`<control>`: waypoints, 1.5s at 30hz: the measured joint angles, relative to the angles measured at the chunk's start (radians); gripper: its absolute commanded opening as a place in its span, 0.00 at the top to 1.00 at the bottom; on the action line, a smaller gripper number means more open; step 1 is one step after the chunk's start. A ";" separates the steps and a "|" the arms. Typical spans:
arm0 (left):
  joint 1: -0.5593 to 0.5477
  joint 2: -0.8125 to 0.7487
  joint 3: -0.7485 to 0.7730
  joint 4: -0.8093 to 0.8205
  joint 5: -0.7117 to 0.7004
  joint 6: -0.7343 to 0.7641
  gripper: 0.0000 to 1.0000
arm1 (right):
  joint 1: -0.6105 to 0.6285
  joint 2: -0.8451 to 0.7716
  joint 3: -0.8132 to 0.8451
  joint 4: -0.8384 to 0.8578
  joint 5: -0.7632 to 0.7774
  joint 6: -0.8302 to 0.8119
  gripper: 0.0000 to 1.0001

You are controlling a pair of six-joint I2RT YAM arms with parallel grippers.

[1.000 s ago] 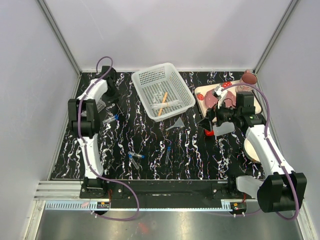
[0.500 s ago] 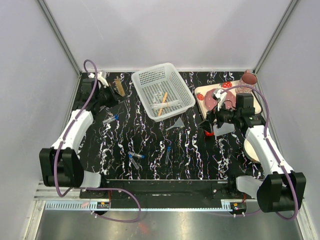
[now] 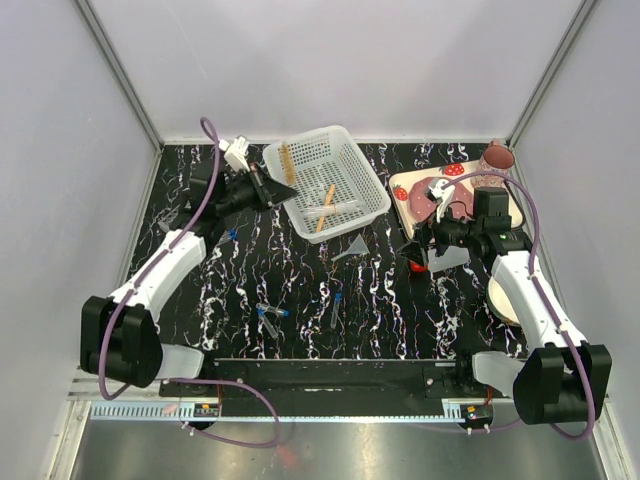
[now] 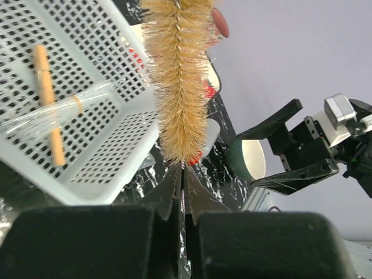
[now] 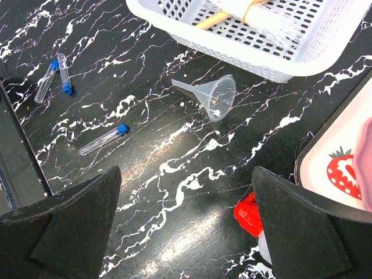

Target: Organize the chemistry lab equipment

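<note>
My left gripper (image 3: 264, 186) is shut on the wire handle of a tan bristle brush (image 3: 288, 160), held above the left rim of the white basket (image 3: 350, 215). In the left wrist view the brush (image 4: 177, 81) stands up from my shut gripper (image 4: 183, 195). An orange stick (image 4: 47, 104) and a clear banded bundle lie in the basket (image 4: 110, 145). My right gripper (image 5: 186, 226) is open and empty, low over the table beside the red-capped squeeze bottle (image 5: 251, 214). A clear funnel (image 5: 216, 96) and three blue-capped tubes (image 5: 104, 139) lie loose. A clear tube rack lies at the left, partly hidden under my left arm.
The strawberry-print tray (image 3: 398, 180) with a pink plate sits at the back right, with a pink mug (image 3: 497, 157) behind it. A cream bowl (image 3: 497, 300) lies under my right arm. Another tube (image 3: 226, 237) lies under my left arm.
My left arm has swung from the far-left corner toward the basket, carrying the brush. My right gripper has stayed almost still by the squeeze bottle.
</note>
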 measured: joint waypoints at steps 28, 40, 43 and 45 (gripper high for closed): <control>-0.139 0.520 0.403 -0.056 -0.101 -0.022 0.85 | -0.013 -0.023 -0.006 -0.008 -0.003 -0.012 0.00; -0.138 0.584 0.606 -0.394 -0.344 0.094 0.01 | -0.038 -0.016 -0.013 -0.008 -0.018 -0.011 0.00; -0.134 0.497 0.564 -0.409 -0.398 0.136 0.01 | -0.038 -0.014 -0.013 -0.008 -0.021 -0.011 0.00; -0.126 0.392 0.502 -0.416 -0.423 0.169 0.01 | -0.038 -0.013 -0.013 -0.011 -0.021 -0.011 0.00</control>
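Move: The left hand already holds the bottle brush by its wire, fingers shut, and is taking it to the white basket, whose middle lies about 16 cm ahead, 9 cm right and 19 cm below. Inside, the wooden stick is some 11 cm ahead and 8 cm right, the banded pipettes about 9 cm ahead and 10 cm right; outside, the funnel sits roughly level and 16 cm right, all some 21 cm down. From the right hand the basket is about 22 cm ahead, 20 cm left and 12 cm below. The left hand carries the brush rightward some 7 cm while sinking a little, then swings forward about 11 cm and farther down over the basket, the wrist tipping nose-down and its left side rising as it goes. Near its lowest point the fingers spread wide and let go of the brush, and the hand backs off open, upward about 5 cm and to the left with a slight pull back. ##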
